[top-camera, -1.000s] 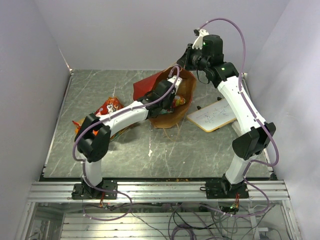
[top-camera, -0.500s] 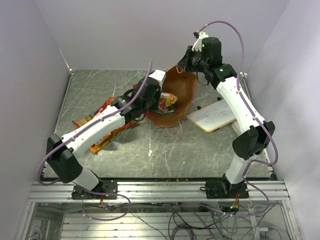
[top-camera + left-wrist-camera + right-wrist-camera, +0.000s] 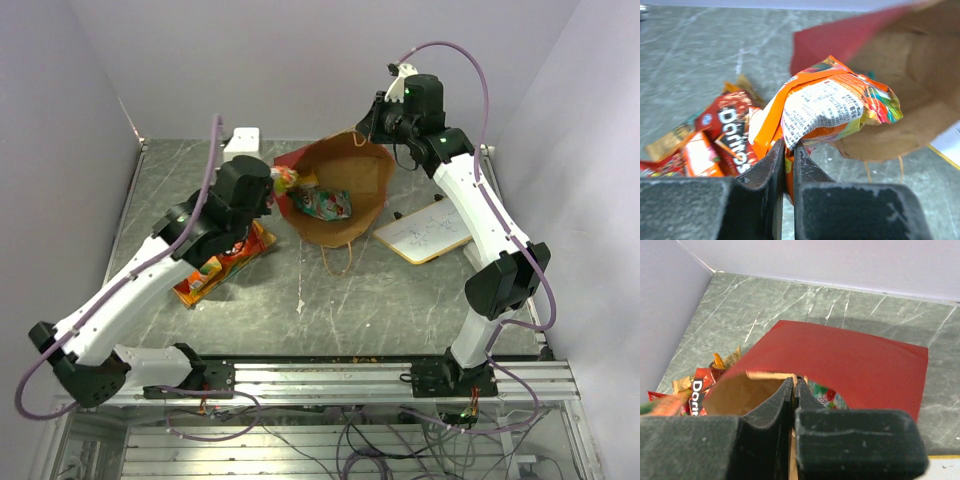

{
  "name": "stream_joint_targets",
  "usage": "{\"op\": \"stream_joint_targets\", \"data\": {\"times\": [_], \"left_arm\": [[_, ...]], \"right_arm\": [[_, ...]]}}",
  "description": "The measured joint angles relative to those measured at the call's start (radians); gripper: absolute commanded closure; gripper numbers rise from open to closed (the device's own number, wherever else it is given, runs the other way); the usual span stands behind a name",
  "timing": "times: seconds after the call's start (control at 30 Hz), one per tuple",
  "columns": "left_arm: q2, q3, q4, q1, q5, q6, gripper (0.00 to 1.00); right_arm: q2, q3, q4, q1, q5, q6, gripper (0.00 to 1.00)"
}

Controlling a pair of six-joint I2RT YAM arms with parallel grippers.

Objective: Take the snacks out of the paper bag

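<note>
The paper bag (image 3: pixel 345 200), red outside and brown inside, lies at the table's middle back with its mouth held up. My right gripper (image 3: pixel 795 381) is shut on the bag's top rim (image 3: pixel 765 376) and holds it open. My left gripper (image 3: pixel 788 150) is shut on an orange snack packet (image 3: pixel 830 107), lifted just left of the bag's mouth; it shows in the top view (image 3: pixel 285 180). A teal-and-white packet (image 3: pixel 322 205) lies inside the bag. A red Doritos bag (image 3: pixel 732 125) and orange packets (image 3: pixel 222 262) lie on the table left of the bag.
A flat white wood-framed board (image 3: pixel 425 232) lies right of the bag. A small white block (image 3: pixel 243 138) in the top view is part of my left arm's wrist. Walls close in the table on the left, back and right.
My left gripper has pulled out of the bag to the left with the orange packet in it, and its arm has swung left. The bag's mouth has opened wider. My right gripper has held still.
</note>
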Motion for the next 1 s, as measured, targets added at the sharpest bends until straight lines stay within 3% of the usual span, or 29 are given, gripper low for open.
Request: {"op": "stream_joint_targets", "data": {"times": [0.33,0.43,0.67,0.83,1.0], "left_arm": [[-0.121,0.026,-0.158,0.019,-0.247,-0.143,0.93],[-0.078,0.05,-0.256,0.094,-0.267,-0.232,0.93],[0.099,0.077,-0.483,0.428,-0.171,-0.408,0.93],[0.179,0.095,-0.612,0.517,-0.056,-0.579,0.93],[0.133,-0.032,-0.596,0.635,0.101,-0.7,0.93]], "right_arm": [[-0.001,-0.024,0.005,0.0,0.0,0.0,1.0],[-0.002,-0.024,0.006,0.0,0.0,0.0,1.0],[-0.002,-0.024,0.006,-0.001,0.0,0.0,1.0],[-0.002,-0.024,0.006,-0.001,0.0,0.001,1.0],[-0.005,-0.032,0.006,-0.001,0.0,0.0,1.0]]}}
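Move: Off to the left hand's left, about 17 cm away, roughly level with it fore and aft and some 28 cm below, lies the snack pile; its Doritos bag is about 12 cm left and 7 cm ahead. The tilted paper bag sits some 16 cm to the left hand's right and 13 cm ahead, about 18 cm lower. From the right hand the pile is roughly 36 cm left, 17 cm back and 30 cm down. Swinging away from the paper bag's mouth, the left hand keeps its pinch on the orange snack pack and carries it about 20 cm left over the pile, first rising 3 cm, then sinking some 16 cm. The wrist turns nearly 60 degrees counter-clockwise and tips the fingers down. The right hand stays put, still pinching the bag's rim. ##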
